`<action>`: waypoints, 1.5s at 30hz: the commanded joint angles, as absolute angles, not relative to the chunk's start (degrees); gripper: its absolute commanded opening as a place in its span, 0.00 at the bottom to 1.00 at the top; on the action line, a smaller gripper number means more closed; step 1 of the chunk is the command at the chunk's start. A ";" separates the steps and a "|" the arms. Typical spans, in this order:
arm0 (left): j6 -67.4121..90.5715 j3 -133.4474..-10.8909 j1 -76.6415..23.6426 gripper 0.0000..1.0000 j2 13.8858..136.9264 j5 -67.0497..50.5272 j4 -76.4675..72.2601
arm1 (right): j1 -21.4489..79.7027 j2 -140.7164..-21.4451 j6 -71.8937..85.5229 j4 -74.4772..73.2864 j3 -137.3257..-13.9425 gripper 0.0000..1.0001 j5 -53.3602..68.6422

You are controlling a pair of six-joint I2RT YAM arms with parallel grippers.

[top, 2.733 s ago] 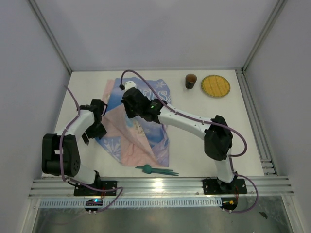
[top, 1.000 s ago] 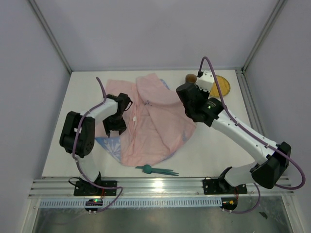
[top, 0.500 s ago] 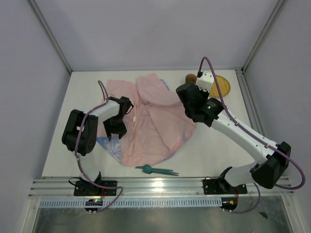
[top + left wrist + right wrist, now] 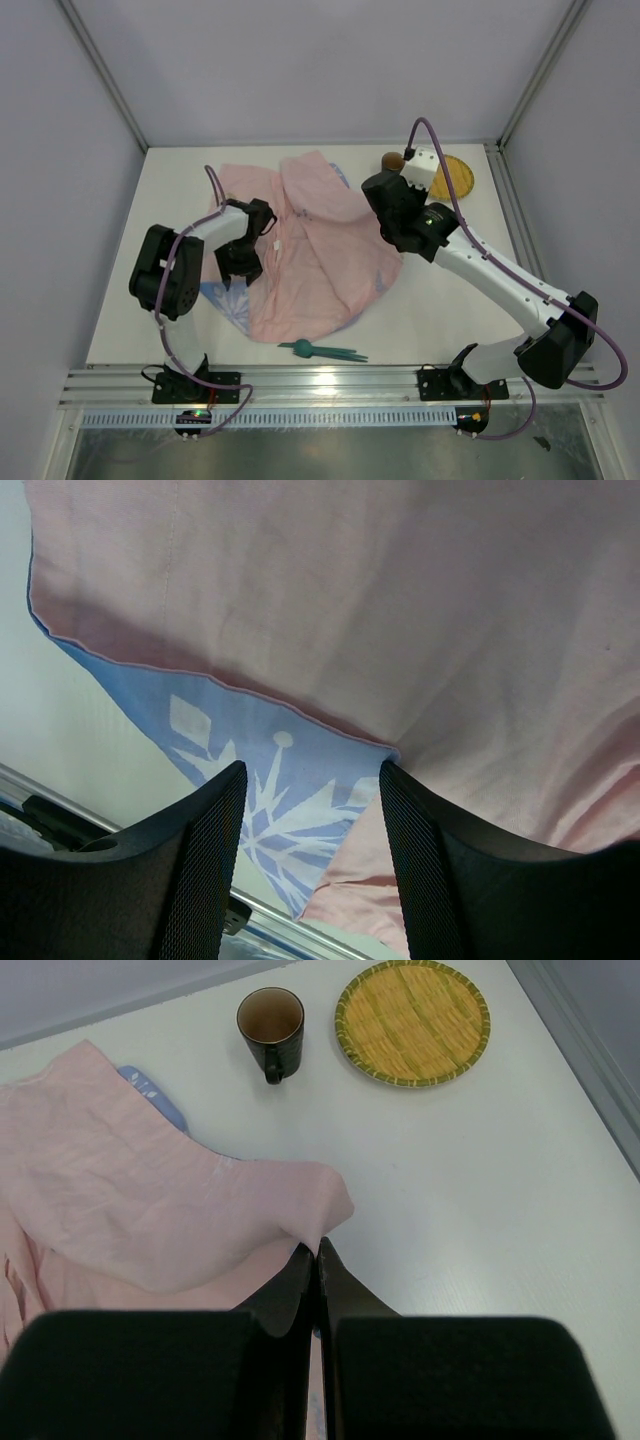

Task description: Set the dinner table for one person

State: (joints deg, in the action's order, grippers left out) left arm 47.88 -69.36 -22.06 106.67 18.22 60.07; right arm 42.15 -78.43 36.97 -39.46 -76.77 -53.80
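On the white dinner table (image 4: 450, 300) lies a cloth (image 4: 320, 260), pink side up, with a blue snowflake corner (image 4: 225, 300) showing at its lower left. My right gripper (image 4: 317, 1247) is shut on the cloth's (image 4: 150, 1200) right edge and holds that edge up off the table (image 4: 480, 1210). From above, the right gripper (image 4: 383, 205) sits at the cloth's far right. My left gripper (image 4: 310, 775) hangs open just over the cloth (image 4: 400, 600), above the blue corner, with nothing between its fingers. It shows at the cloth's left side (image 4: 240, 262) from above.
A dark brown cup (image 4: 270, 1018) and a round yellow woven plate (image 4: 412, 1022) stand at the far right, beyond the right gripper. The cup (image 4: 392, 160) and plate (image 4: 458, 178) are partly covered by the right wrist. A green fork (image 4: 325, 350) lies near the front edge.
The right arm has swung the cloth over to the right, so it now lies pink side up. The left gripper has moved in over the cloth's left side. Hardly anything moved in the last second.
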 commanded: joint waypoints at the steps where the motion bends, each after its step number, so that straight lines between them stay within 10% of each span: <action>1: 48.96 -71.28 -22.59 0.58 107.31 17.75 60.12 | 42.19 -77.43 36.92 -36.30 -76.73 0.03 -53.70; 13: 48.96 -72.33 -23.64 0.53 108.89 17.67 60.38 | 42.27 -78.31 36.65 -35.33 -76.99 0.03 -53.00; 21: 48.69 -72.68 -23.73 0.00 109.25 18.54 60.99 | 42.19 -78.93 36.30 -34.98 -76.99 0.03 -52.65; 33: 47.29 -78.83 -23.73 0.00 110.65 25.38 65.64 | 42.10 -79.54 32.97 -33.66 -78.48 0.03 -55.01; 45: 46.41 -109.65 -23.38 0.00 107.67 48.06 85.84 | 42.10 -74.62 17.60 -25.58 -86.57 0.03 -61.61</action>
State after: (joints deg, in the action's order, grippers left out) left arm 46.70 -101.80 -23.55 110.50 38.89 74.61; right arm 42.15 -78.22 23.99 -31.24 -82.72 -57.04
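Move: The left hand is low over the cloth. The pink hem across the blue snowflake patch lies between its open fingers, about 1 cm right of and 1 cm below the hand point; the green cutlery is some 19 cm right and 16 cm back. From the right hand, already holding the cloth high, that hem is roughly 36 cm left, 8 back, 26 down. The cup stands about 28 ahead, 4 right, 22 down. Edging barely a centimetre right and settling slightly, the left hand shuts its half-open fingers and pinches the cloth at the hem, then sweeps up some 13 cm and forward 11, its fingertips swinging forward and left. The right hand keeps its pinch on the cloth and near the end rises about 6 cm, fingers tipping up slightly. ##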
